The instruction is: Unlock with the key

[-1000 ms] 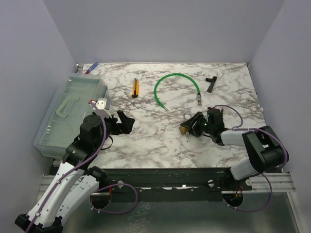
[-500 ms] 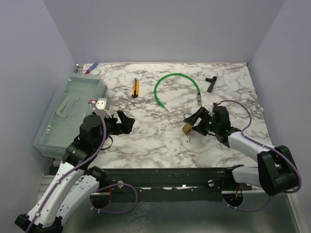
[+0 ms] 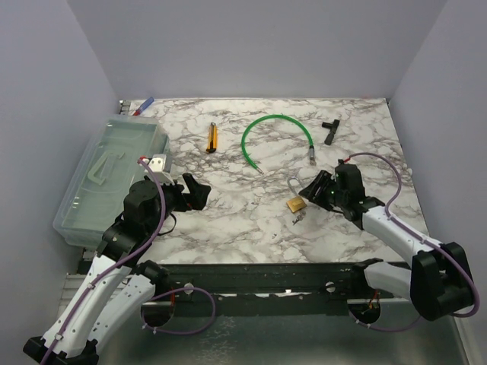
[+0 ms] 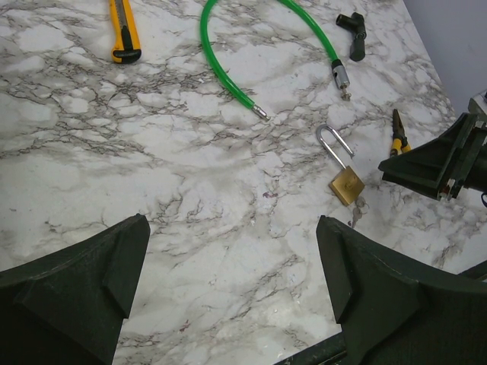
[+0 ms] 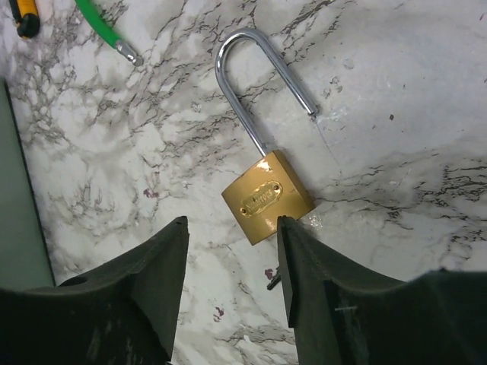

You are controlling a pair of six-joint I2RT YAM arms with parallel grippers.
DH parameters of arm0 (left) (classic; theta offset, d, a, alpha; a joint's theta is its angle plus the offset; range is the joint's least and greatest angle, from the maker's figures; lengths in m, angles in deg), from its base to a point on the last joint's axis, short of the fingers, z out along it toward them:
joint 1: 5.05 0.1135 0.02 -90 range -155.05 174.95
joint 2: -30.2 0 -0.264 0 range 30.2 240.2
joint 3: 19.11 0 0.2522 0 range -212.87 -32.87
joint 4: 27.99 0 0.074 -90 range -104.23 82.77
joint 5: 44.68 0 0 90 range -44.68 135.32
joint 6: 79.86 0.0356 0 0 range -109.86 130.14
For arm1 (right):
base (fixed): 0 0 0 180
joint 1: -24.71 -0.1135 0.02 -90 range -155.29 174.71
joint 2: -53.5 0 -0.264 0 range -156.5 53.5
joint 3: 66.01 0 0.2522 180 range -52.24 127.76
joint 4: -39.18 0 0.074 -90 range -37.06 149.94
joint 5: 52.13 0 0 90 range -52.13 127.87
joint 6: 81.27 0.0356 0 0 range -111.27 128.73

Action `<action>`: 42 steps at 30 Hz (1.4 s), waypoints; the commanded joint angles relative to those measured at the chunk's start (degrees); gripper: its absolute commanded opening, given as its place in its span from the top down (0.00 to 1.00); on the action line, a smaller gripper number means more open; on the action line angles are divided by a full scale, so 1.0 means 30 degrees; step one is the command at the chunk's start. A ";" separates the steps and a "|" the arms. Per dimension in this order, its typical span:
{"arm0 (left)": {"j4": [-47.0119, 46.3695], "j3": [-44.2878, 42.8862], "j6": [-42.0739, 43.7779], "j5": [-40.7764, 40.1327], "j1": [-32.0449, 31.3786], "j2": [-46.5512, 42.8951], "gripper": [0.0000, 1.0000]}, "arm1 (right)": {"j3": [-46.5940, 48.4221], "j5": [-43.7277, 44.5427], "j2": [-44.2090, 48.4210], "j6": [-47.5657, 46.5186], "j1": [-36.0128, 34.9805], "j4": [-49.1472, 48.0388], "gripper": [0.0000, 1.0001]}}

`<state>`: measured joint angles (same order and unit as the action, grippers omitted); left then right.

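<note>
The small brass padlock (image 3: 296, 204) lies flat on the marble table, right of centre. Its steel shackle (image 5: 247, 84) is swung out, with the free end clear of the body (image 5: 266, 196). The key (image 5: 272, 281) is a tiny dark sliver on the marble just below the lock, half hidden by my right finger; the top view shows the key (image 3: 295, 220) as a speck. My right gripper (image 5: 232, 223) hovers open just short of the lock's lower corner, touching nothing. My left gripper (image 4: 232, 224) stands wide open over bare marble, well left of the padlock (image 4: 346, 185).
A green cable loop (image 3: 278, 122), a yellow utility knife (image 3: 212, 138) and a black T-shaped tool (image 3: 329, 129) lie at the back of the table. A clear lidded bin (image 3: 114, 175) fills the left edge. Small yellow-handled pliers (image 4: 397, 135) lie by the right arm.
My right gripper has let go of the padlock and drawn back to the right. The lock now lies free with its shackle showing. The left arm has not moved.
</note>
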<state>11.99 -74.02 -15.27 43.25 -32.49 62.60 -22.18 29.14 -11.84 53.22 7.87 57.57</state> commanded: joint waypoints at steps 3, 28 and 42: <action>0.0050 -0.0241 0.0317 -0.0278 0.0006 -0.0199 0.01 | 0.1067 0.0197 -0.1534 -0.1156 0.0077 0.0479 0.46; 0.0000 -0.0231 0.0354 -0.0454 0.0007 0.0037 0.01 | 0.1776 -0.4345 -0.7406 -0.1186 -0.0022 -0.3971 0.46; -0.0011 -0.0239 0.0376 -0.0542 0.0012 0.0156 0.01 | 0.4098 -0.6289 -0.9011 -0.0711 -0.0209 -0.5217 0.45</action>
<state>11.99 -74.02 -15.18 42.95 -32.49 62.99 -12.65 13.56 -39.56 50.53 7.74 43.69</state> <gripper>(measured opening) 0.988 0.543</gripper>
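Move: The open padlock's brass body lies some 6 cm below the right hand, about 3 cm to its left and 2 cm ahead, with the keys roughly 4 cm nearer the base than the body. The green cable's metal fitting is about 15 cm ahead of the hand and 1 cm right; its thin tip is 11 cm ahead and 11 cm left. From the left hand the padlock is some 20 cm right, 7 cm ahead and 21 cm below. The half-open right hand sinks about 5 cm, then sweeps 6 cm left and forward, pushing the padlock along. ##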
